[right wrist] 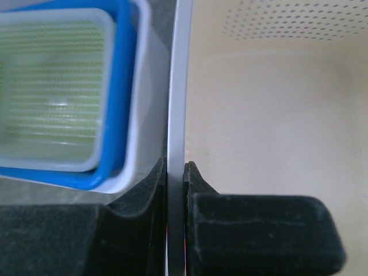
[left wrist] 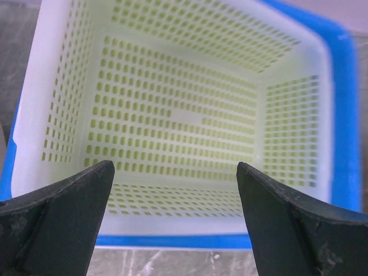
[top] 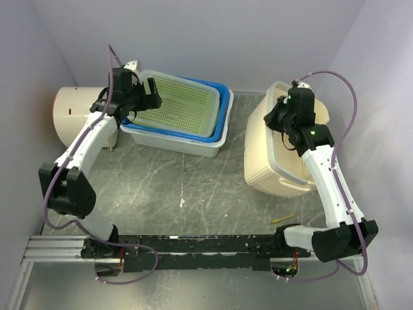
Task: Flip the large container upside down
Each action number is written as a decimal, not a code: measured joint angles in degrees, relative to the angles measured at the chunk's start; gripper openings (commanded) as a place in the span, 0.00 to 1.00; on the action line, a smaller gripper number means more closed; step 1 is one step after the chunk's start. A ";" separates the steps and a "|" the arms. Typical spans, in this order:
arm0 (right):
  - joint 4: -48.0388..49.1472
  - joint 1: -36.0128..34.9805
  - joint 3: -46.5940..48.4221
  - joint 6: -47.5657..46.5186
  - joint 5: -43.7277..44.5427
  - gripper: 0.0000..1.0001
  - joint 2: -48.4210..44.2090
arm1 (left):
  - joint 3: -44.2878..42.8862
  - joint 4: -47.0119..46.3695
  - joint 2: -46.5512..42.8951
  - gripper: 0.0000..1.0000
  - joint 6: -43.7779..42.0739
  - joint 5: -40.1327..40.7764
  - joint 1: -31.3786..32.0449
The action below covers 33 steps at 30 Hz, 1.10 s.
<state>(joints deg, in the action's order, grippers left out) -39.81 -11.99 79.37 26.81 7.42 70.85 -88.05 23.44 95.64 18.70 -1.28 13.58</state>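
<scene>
The large container (top: 274,169) is a cream perforated basket at the right of the table, tipped up on its side and tilted. My right gripper (top: 284,121) is shut on its upper rim. In the right wrist view the thin grey rim edge (right wrist: 178,86) runs straight between the pinched fingers of that gripper (right wrist: 175,168), with the cream inside wall (right wrist: 270,115) to the right. My left gripper (top: 151,95) hovers open over the near-left edge of a green perforated basket (top: 184,106). In the left wrist view that basket (left wrist: 184,115) fills the space beyond the left gripper (left wrist: 175,170), and nothing sits between its fingers.
The green basket is nested in a blue tray (top: 223,117), which sits inside a white tub (top: 193,145) at the back left. A white cylinder (top: 74,116) lies by the left wall. A small yellow stick (top: 282,219) lies near the front right. A black rail (top: 193,245) spans the front.
</scene>
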 measured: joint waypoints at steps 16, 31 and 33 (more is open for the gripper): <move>34.25 21.51 -18.49 26.93 -37.55 0.00 0.68 | 2.91 0.20 -11.54 1.00 0.42 -10.64 2.01; 17.55 11.63 -5.99 10.34 -24.61 0.65 3.96 | 5.16 1.22 -11.41 1.00 0.42 -11.96 6.73; 13.64 5.51 -2.91 6.62 -20.20 0.71 6.45 | 5.18 1.38 -11.41 0.99 0.42 -11.96 6.86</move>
<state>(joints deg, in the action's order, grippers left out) -26.17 -6.48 76.47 33.43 -12.78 77.30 -82.87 24.82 84.23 19.11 -13.23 20.45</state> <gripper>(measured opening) 0.636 0.995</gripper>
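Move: The right hand is shut on the left rim of the cream basket, whose middle lies about 7 cm to its right, 2 cm back and 13 cm below; the nested tubs are 34 cm to its left and 12 cm farther out, a yellow stick some 24 cm back and 3 cm right. From the open left hand the tubs' middle is roughly 3 cm ahead, 8 cm right and 16 cm below, the white drum 27 cm left and 4 cm back. Still pinching the cream basket's left rim, the right hand goes about 4 cm forward, rolling its left side up some 40 degrees, then rolls partly back as its fingers open, letting go of the rim and swinging 5 cm left. The open left hand, touching nothing, draws back 8 cm and right 7 cm over the nested tubs towards their front side, rising about 8 cm before sinking part way. ##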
